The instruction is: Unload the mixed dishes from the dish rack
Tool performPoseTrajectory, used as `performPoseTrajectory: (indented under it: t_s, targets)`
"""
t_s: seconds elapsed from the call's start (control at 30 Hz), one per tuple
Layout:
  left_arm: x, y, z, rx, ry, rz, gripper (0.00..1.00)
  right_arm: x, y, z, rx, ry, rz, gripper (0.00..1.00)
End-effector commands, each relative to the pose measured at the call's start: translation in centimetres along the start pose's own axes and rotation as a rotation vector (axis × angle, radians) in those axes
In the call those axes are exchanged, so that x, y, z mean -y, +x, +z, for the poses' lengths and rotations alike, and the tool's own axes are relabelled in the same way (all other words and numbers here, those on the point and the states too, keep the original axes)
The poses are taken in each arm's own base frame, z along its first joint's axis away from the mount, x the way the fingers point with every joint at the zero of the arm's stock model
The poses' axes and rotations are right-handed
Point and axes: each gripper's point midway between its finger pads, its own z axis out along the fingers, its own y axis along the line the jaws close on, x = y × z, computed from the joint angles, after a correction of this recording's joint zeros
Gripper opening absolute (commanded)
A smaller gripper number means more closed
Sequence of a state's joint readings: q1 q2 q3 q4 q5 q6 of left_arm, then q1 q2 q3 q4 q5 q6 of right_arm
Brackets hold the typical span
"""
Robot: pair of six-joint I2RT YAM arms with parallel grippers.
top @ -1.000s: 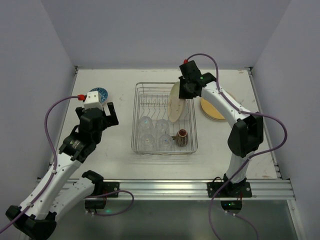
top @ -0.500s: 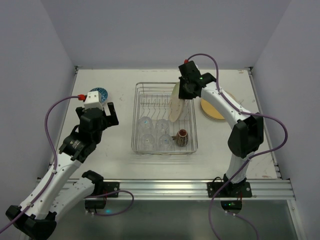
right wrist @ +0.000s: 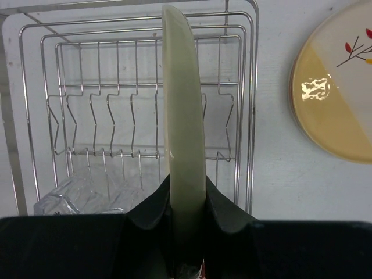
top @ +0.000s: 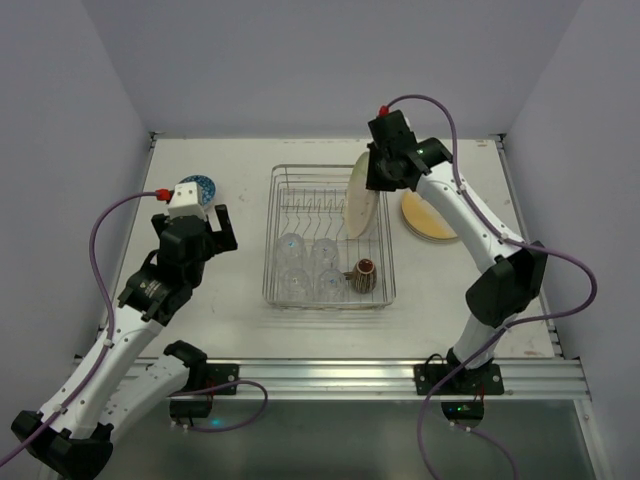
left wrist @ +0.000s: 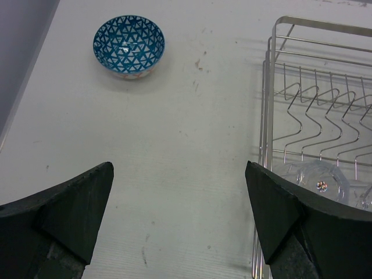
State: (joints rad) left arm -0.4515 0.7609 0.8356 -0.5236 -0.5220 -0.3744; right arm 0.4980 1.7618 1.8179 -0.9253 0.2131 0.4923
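Observation:
The silver wire dish rack (top: 272, 240) stands mid-table. My right gripper (top: 385, 178) is shut on the top edge of a pale-green plate (top: 360, 197), which hangs on edge over the rack's right side. The right wrist view shows that plate (right wrist: 183, 104) edge-on, pinched between the fingers of my right gripper (right wrist: 187, 197). Several clear glasses (top: 307, 265) and a dark brown mug (top: 363, 276) sit in the rack's near half. My left gripper (top: 215, 228) stands open left of the rack, nothing between its fingers (left wrist: 75, 203). The blue-patterned bowl (left wrist: 128, 46) rests on the table beyond it.
A cream and yellow plate (top: 425, 218) with a leaf pattern lies flat on the table right of the rack, also in the right wrist view (right wrist: 334, 87). The rack's left wall (left wrist: 267, 104) and a glass (left wrist: 317, 180) lie just right of my left gripper. Walls close in on three sides.
My right gripper has risen and shifted to the right and back with the pale-green plate, lifting it higher over the rack. The left arm has not moved.

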Motion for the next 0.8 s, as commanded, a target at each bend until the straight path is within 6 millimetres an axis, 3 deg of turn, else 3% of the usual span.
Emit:
performPoseTrajectory:
  t_s: [0.0,0.17,0.2,0.23,0.27,0.3,0.33,0.37,0.4,0.43,0.47,0.5,0.53,0.57,0.63,0.67,0.73,0.77]
  targets:
    - [0.1,-0.9,0.0,0.033,0.007,-0.009,1.00,0.4,-6.4,-7.1,0.250,-0.055,0.048,0.00]
    - [0.0,-0.9,0.0,0.036,0.008,-0.011,1.00,2.8,-8.1,-10.4,0.340,-0.050,0.104,0.00]
    - [0.0,-0.9,0.0,0.036,0.006,-0.011,1.00,4.1,-7.9,-10.2,0.344,-0.031,0.124,0.00]
    - [0.0,-0.9,0.0,0.036,0.006,-0.011,1.00,4.6,-8.9,-12.2,0.417,-0.055,0.159,0.00]
    - [0.0,-1.0,-0.1,0.037,0.007,-0.012,1.00,5.2,-9.1,-12.7,0.442,-0.064,0.180,0.00]
    - [0.0,-0.9,0.0,0.036,0.006,-0.011,1.00,6.3,-8.3,-12.1,0.436,-0.049,0.200,0.00]
    - [0.0,-0.9,0.0,0.036,0.008,-0.011,1.00,8.0,-9.4,-14.0,0.517,-0.055,0.263,0.00]
    - [0.1,-1.0,0.0,0.037,0.008,-0.012,1.00,8.8,-9.3,-14.2,0.538,-0.057,0.290,0.00]
    - [0.1,-1.0,0.0,0.037,0.008,-0.012,1.00,11.4,-8.5,-13.1,0.529,-0.014,0.335,0.00]
    - [0.0,-0.9,0.0,0.035,0.006,-0.010,1.00,12.4,-9.1,-14.8,0.599,-0.044,0.388,0.00]
    - [0.0,-0.9,0.0,0.036,0.006,-0.011,1.00,13.3,-9.0,-14.8,0.615,-0.050,0.419,0.00]
    - [0.0,-0.9,0.0,0.035,0.006,-0.010,1.00,15.7,-7.8,-13.5,0.594,-0.034,0.480,0.00]
    - [0.0,-0.9,0.0,0.036,0.008,-0.011,1.00,17.8,-7.4,-13.4,0.616,-0.043,0.525,0.00]
    - [0.1,-0.9,0.0,0.036,0.008,-0.011,1.00,17.3,-7.0,-13.1,0.611,-0.081,0.529,0.00]
    - [0.1,-0.9,0.0,0.035,0.011,-0.011,1.00,19.4,-7.5,-13.1,0.668,-0.121,0.595,0.00]
    - [0.2,-0.8,0.1,0.032,0.011,-0.008,1.00,20.1,-6.3,-11.8,0.642,-0.133,0.633,0.00]
    - [0.2,-0.8,0.1,0.030,0.012,-0.007,1.00,21.1,-6.8,-11.6,0.683,-0.220,0.676,0.00]
    - [0.2,-0.8,0.1,0.032,0.011,-0.008,1.00,22.3,-5.6,-10.2,0.666,-0.217,0.719,0.00]
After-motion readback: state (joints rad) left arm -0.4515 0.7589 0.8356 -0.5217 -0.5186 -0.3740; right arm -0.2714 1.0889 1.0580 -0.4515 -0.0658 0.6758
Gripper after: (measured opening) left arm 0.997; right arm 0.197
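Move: Standing some 20 cm to the right of the right hand is the stack of plates, about 8 cm farther out and 21 cm below; the hand already holds the last upright plate by its rim over the rack. The brown mug lies roughly 17 cm back, straight in line, and 18 cm below, with the glasses about 14 cm left and 15 cm back, equally low. From the left hand the stack is some 55 cm right, 21 cm ahead and 22 cm below. Lifting first, the right hand keeps its pinch on the plate's rim and carries it up out of the rack, then sweeps about 25 cm right towards the plate stack, drawing back some 5 cm. It climbs roughly 9 cm on the way and sinks most of that again near the end, while the wrist turns clockwise about 35 degrees and rolls the plate from upright towards flat. ##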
